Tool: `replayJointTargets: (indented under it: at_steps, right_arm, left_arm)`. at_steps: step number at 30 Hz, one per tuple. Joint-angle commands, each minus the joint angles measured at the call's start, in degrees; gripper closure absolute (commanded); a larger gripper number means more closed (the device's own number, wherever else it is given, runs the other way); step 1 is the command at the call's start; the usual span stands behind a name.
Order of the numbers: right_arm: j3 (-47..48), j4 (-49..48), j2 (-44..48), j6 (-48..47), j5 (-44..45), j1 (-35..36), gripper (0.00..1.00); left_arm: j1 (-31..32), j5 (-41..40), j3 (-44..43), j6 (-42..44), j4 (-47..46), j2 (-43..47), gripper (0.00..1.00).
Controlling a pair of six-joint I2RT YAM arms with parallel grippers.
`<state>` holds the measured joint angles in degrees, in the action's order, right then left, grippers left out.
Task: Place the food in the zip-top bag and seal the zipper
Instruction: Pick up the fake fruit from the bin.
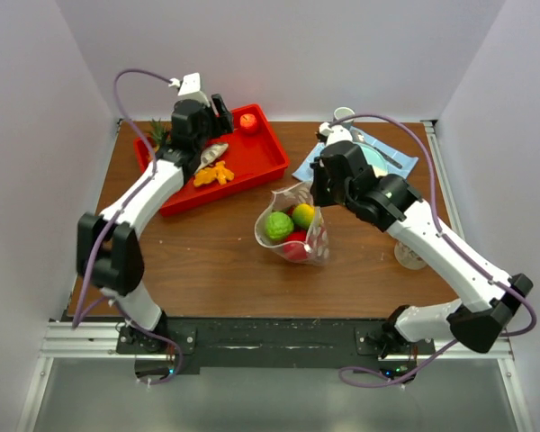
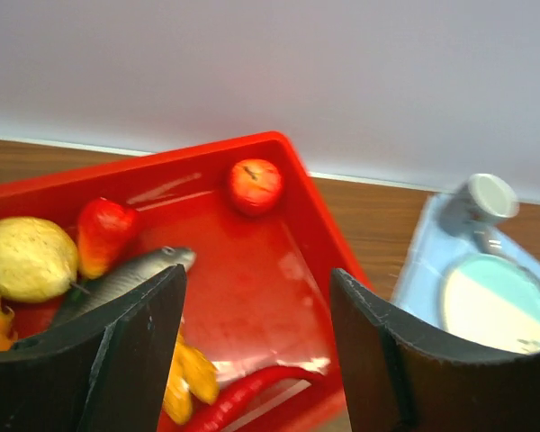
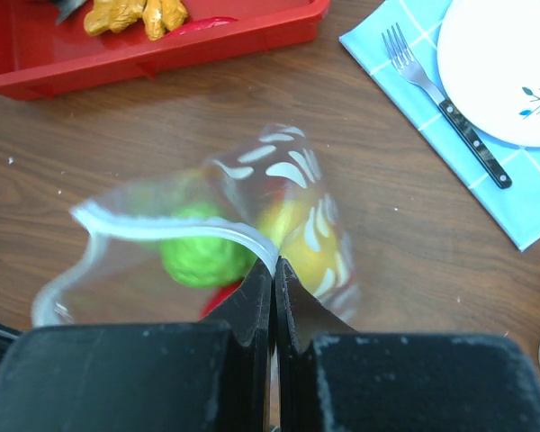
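The zip-top bag (image 1: 292, 229) stands open mid-table, holding a green fruit (image 1: 279, 225), a yellow one (image 1: 303, 214) and a red one (image 1: 295, 245). My right gripper (image 3: 274, 263) is shut on the bag's rim at the zipper (image 3: 162, 227), holding the mouth up; the green fruit (image 3: 198, 256) shows through the plastic. My left gripper (image 2: 256, 279) hangs open and empty over the red tray (image 2: 315, 207). In the tray lie a round red fruit (image 2: 255, 184), a strawberry (image 2: 103, 232) and a yellow fruit (image 2: 27, 258).
The tray (image 1: 261, 157) at the back left also holds a grey toy fish (image 2: 117, 279), a red chili (image 2: 243, 396) and orange pieces (image 2: 193, 373). At the back right a white plate (image 3: 504, 63) and a fork (image 3: 441, 99) lie on a blue cloth (image 3: 405, 63).
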<state>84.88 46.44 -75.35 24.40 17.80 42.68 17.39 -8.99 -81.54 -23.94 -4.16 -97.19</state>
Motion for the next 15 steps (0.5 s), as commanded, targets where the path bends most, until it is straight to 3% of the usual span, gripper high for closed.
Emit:
replayJointTargets:
  at_steps: [1, 8, 15]
  right_arm:
    - [-0.8, -2.1, 4.8, -0.1, -2.2, -0.2, 1.0]
    - [-0.9, -2.6, 6.4, -0.9, -4.0, -0.1, 1.0]
    - [-2.4, -2.8, 7.3, -2.2, -5.8, -0.2, 1.0]
  left_arm:
    - [-2.4, -4.6, -9.9, 9.9, -2.8, -9.9, 0.31]
    - [-5.0, -6.7, -23.6, 13.0, -3.2, -27.8, 0.3]
    - [-6.3, -8.5, -32.8, 12.3, -0.4, -37.7, 0.3]
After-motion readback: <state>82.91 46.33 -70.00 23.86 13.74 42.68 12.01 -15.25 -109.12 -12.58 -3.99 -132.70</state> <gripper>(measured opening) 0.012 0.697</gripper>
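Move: Up to the front and left of the left hand lies the red-orange fruit in the bin, about 17 cm ahead, 8 cm left and 24 cm below. The lemon sits some 7 cm left of that fruit and 2 cm nearer; the fish lies 6 cm on its near side, and the apple about 14 cm to its right and 6 cm farther out. From the right hand, the red-orange fruit is roughly 36 cm ahead, 31 cm left and 26 cm lower. Sweeping forward and down in almost equal measure, about 14 cm each, with some 5 cm to the left, the left hand drops over the bin towards the red-orange fruit, its left side rolling up about 15 degrees and its fingers staying open, touching nothing. The right hand keeps its pinch on the bag's rim and eases about 2 cm back and 2 cm up. ##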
